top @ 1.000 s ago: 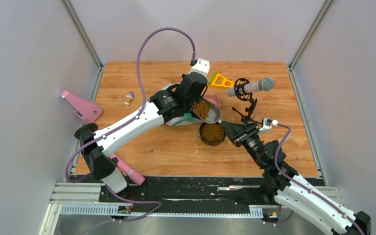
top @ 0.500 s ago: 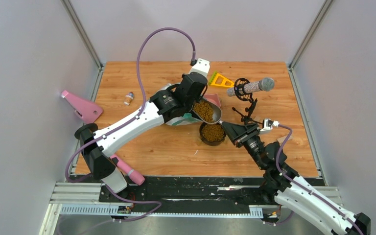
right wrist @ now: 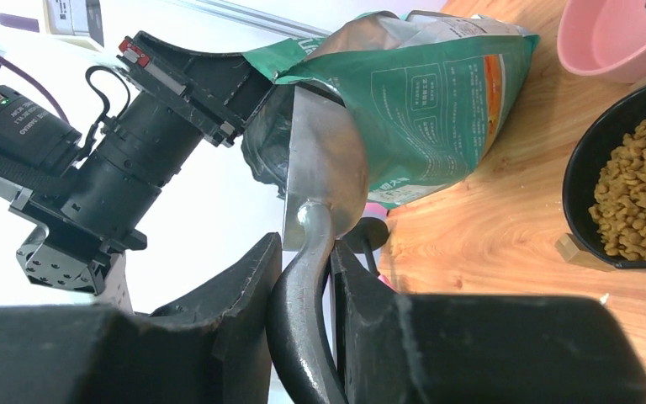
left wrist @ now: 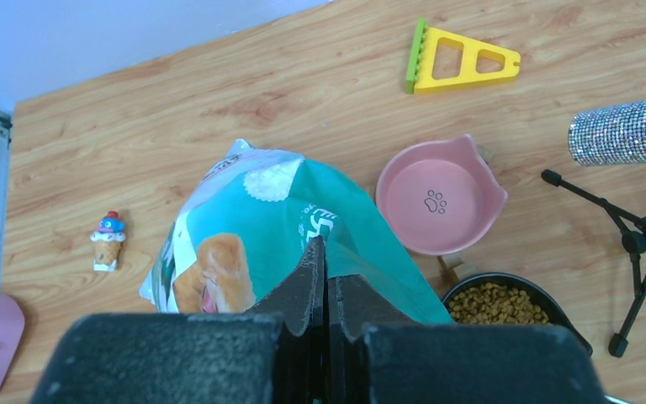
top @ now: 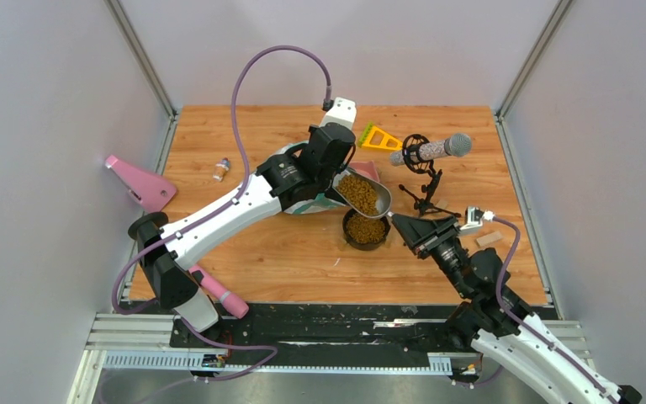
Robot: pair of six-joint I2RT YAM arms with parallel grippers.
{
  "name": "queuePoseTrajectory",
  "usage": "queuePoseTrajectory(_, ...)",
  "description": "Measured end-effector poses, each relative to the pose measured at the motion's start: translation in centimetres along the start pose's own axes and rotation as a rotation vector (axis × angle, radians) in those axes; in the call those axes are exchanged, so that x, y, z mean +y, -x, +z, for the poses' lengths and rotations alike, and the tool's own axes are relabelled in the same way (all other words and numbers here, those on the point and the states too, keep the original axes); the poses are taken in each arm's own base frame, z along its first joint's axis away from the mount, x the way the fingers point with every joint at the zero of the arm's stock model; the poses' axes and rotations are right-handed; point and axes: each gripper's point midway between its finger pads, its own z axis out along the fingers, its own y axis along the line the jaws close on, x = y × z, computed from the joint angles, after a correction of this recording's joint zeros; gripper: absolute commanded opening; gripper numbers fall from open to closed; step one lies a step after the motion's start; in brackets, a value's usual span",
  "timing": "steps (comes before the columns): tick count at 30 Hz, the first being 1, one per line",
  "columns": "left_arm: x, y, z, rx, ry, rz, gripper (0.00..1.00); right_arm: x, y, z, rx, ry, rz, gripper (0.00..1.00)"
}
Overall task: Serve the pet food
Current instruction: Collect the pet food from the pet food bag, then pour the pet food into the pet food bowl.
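A teal-green and white bag [left wrist: 261, 227] stands at the table's middle, and my left gripper [left wrist: 324, 252] is shut on its top edge, as the right wrist view shows where the bag [right wrist: 420, 93] hangs from it. My right gripper [right wrist: 305, 244] is shut on the handle of the grey scoop [right wrist: 324, 160]. From above, the scoop [top: 370, 195] is heaped with pet food [top: 358, 190] and hangs over the far rim of the black bowl [top: 346, 236]. That bowl holds more pet food [top: 367, 229]. The right gripper [top: 399, 220] is just right of the bowl.
A pink bowl [left wrist: 442, 198] sits behind the black bowl. A glittery microphone on a black tripod [top: 429, 151] stands close to the right. A yellow triangle [top: 378, 137], a small toy [top: 221, 169], a wooden block [top: 488, 239] and pink tools [top: 139, 183] lie around.
The right arm has drawn the loaded scoop slightly to the right, still over the black bowl. The left gripper and the bag have barely moved.
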Motion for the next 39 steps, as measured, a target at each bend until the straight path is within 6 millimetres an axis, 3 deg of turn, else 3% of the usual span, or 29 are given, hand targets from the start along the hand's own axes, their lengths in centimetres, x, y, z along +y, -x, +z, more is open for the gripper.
queuePoseTrajectory(14,0.7,0.2,0.0,-0.010,0.045,-0.017,0.00,1.8,1.2,-3.0,-0.001,0.022,-0.047,0.00)
queuePoseTrajectory(28,1.0,0.4,0.1,-0.017,0.063,-0.035,0.00,1.2,2.5,-4.7,-0.037,-0.039,-0.096,0.00)
queuePoseTrajectory(39,1.2,0.4,0.1,-0.018,0.068,-0.036,0.00,-1.1,3.4,-4.1,-0.088,-0.158,-0.133,0.00)
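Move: The bag's open mouth, with the loaded scoop's tip still in it, lies about 11 cm ahead of the right hand and 13 cm to its left, at roughly its height. The filled black bowl is some 20 cm below that hand, 5 cm ahead and 6 cm left; the pink bowl is equally low, 19 cm ahead and 8 cm left. From the left hand, pinching the rim, the mouth's middle is about 5 cm back, 5 cm right and 4 cm lower. The scoop, heaped with pet food, is drawn out of the bag's mouth by the right hand, first back and right while rising nearly 2 cm, then on rightward, easing forward and sinking about 2 cm at the end, about 5 cm right overall. That hand tilts its left side down some 10 degrees and turns slightly clockwise, keeping its grip; the left hand still pinches the bag's rim, edging about 1 cm left. ##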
